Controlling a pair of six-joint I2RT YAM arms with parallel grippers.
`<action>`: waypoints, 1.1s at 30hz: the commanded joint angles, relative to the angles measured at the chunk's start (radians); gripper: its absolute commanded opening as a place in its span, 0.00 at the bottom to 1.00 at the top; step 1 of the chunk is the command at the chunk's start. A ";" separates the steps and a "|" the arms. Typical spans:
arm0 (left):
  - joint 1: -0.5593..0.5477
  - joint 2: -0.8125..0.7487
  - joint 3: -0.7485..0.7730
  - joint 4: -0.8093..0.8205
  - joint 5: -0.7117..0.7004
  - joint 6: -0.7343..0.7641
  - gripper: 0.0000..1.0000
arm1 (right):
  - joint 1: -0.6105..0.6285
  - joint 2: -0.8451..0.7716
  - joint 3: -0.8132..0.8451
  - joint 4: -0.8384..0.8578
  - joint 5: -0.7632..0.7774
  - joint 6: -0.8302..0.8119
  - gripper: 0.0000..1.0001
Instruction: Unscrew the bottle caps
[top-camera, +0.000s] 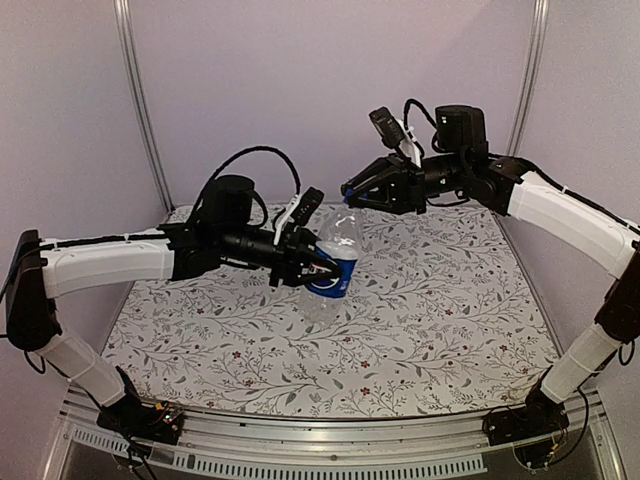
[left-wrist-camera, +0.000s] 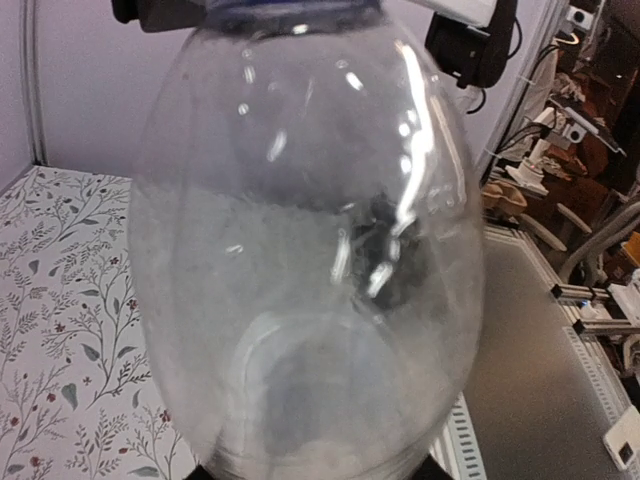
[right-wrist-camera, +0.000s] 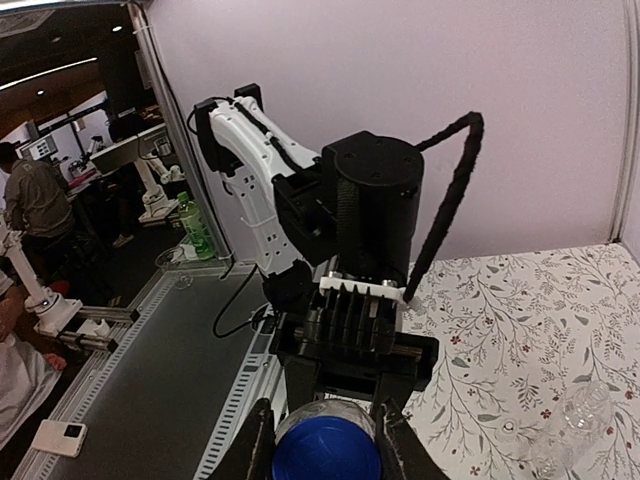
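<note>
The bottle with the blue Pepsi label (top-camera: 334, 268) stands slightly tilted over the middle of the table. My left gripper (top-camera: 318, 262) is shut on it at the label band. In the left wrist view its clear body (left-wrist-camera: 300, 250) fills the frame and hides the fingers, apart from dark tips at the bottom edge. My right gripper (top-camera: 347, 190) comes in from the right at the bottle's top. In the right wrist view the blue cap (right-wrist-camera: 326, 458) sits squeezed between the two black fingers (right-wrist-camera: 258, 448), so the right gripper (right-wrist-camera: 326, 450) is shut on it.
A plain clear bottle (right-wrist-camera: 582, 425) lies on the floral tablecloth (top-camera: 420, 320) at the lower right of the right wrist view, with a small pale round thing (right-wrist-camera: 509, 426) beside it. Purple walls and metal posts (top-camera: 140, 100) enclose the table.
</note>
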 joint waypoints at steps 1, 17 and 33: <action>0.008 -0.015 -0.007 0.036 0.258 -0.019 0.26 | -0.009 0.018 0.010 -0.004 -0.222 -0.092 0.11; 0.017 -0.005 0.001 -0.008 -0.077 -0.013 0.26 | -0.013 -0.077 -0.021 0.002 0.158 0.012 0.92; -0.090 0.011 0.043 -0.034 -0.645 -0.019 0.27 | 0.025 -0.060 -0.002 0.036 0.698 0.357 0.99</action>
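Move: The blue cap of the Pepsi bottle already sits between the right hand's fingertips, right at its hand point. From the left hand, which grips the bottle round its label, the cap is about 11 cm above, 3 cm ahead and 3 cm to the right. The clear bottle stands on the table roughly 13 cm ahead of the right hand, 11 cm to its left and 28 cm below. The blue cap gets the last bit of a counter-clockwise twist from the right hand while the left keeps hold of the bottle and turns clockwise, both easing back some 2 cm. The right fingers then open wide and let the cap go; both hands swing forward to regrip, the right about 10 cm turning some 40 degrees clockwise, the left about 8 cm, turning counter-clockwise and sinking slightly. ##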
